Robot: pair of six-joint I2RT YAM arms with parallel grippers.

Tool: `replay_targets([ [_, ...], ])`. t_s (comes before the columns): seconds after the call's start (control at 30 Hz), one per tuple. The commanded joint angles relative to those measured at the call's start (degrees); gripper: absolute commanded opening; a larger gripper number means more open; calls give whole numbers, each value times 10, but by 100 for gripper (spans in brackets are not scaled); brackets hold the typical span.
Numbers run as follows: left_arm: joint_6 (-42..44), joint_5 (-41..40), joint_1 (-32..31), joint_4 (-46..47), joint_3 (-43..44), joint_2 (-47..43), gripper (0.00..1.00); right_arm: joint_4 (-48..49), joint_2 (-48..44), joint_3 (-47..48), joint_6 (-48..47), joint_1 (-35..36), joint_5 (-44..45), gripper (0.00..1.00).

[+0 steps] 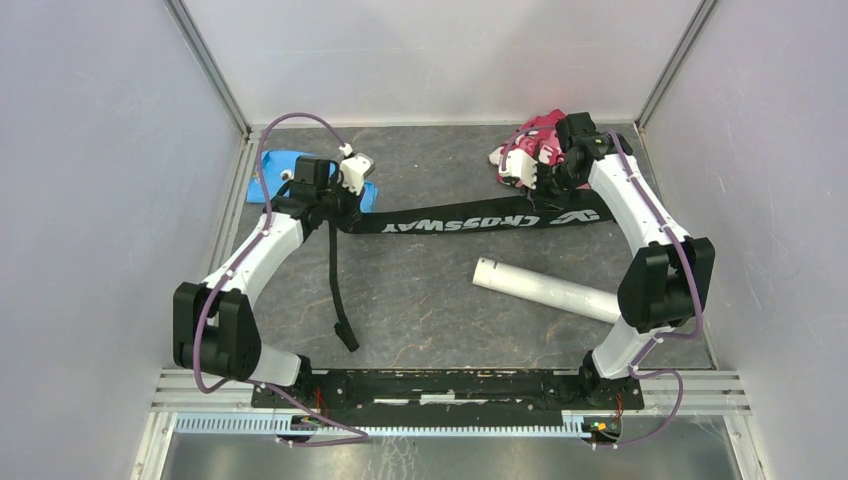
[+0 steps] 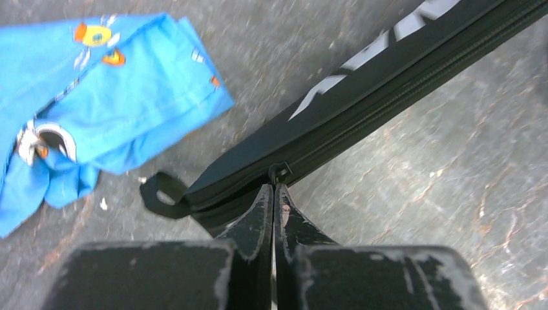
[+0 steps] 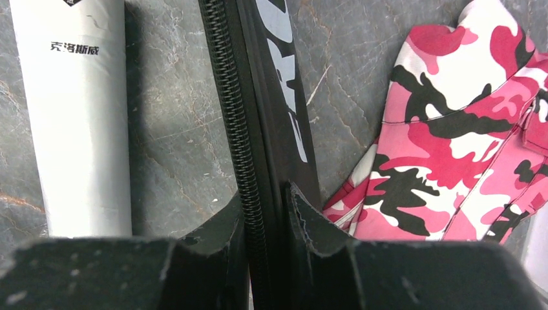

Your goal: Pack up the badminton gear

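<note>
The long black "CROSSWAY" racket bag (image 1: 470, 222) lies across the back of the table, its zipper edge (image 3: 229, 97) facing the arms. At the bag's left end my left gripper (image 2: 274, 187) is shut, pinching the zipper pull (image 2: 279, 172). My right gripper (image 3: 266, 200) is shut on the bag's zipper edge near its right end (image 1: 560, 200). The long white tube (image 1: 545, 290) lies loose on the table in front of the bag, near the right arm, touching neither gripper.
A blue printed cloth (image 1: 285, 165) lies at the back left beside the left gripper. A pink camouflage cloth (image 1: 535, 135) sits at the back right behind the right gripper. The bag's black strap (image 1: 335, 280) trails toward the near edge.
</note>
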Motion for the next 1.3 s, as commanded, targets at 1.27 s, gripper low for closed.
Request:
replay_targets([
  [1.27,165,27,119,-29,-53,41,13,-5,1,23,-7,-13,0,0],
])
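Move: My left hand already pinches the zip pull of the black bag, and the bag's left end, where the zip stops, lies about 6 cm to its left, 1 cm back and 7 cm lower. The blue cloth lies some 12 cm ahead and 13 cm left of that hand, and the middle of the loose strap about 15 cm back and 6 cm left, both around 13 cm below. From my right hand, clamped on the bag, the same end is roughly 52 cm left, 6 cm back and 8 cm lower. I draw the zip pull on along the bag with my left hand, about 8 cm to the left and as much down, quick and leftward at first, then slowing and mostly sinking to the bag's end. The wrist tips and rolls some 10 degrees, and my fingers stay shut on the pull. My right hand stays put and keeps its grip on the bag. ##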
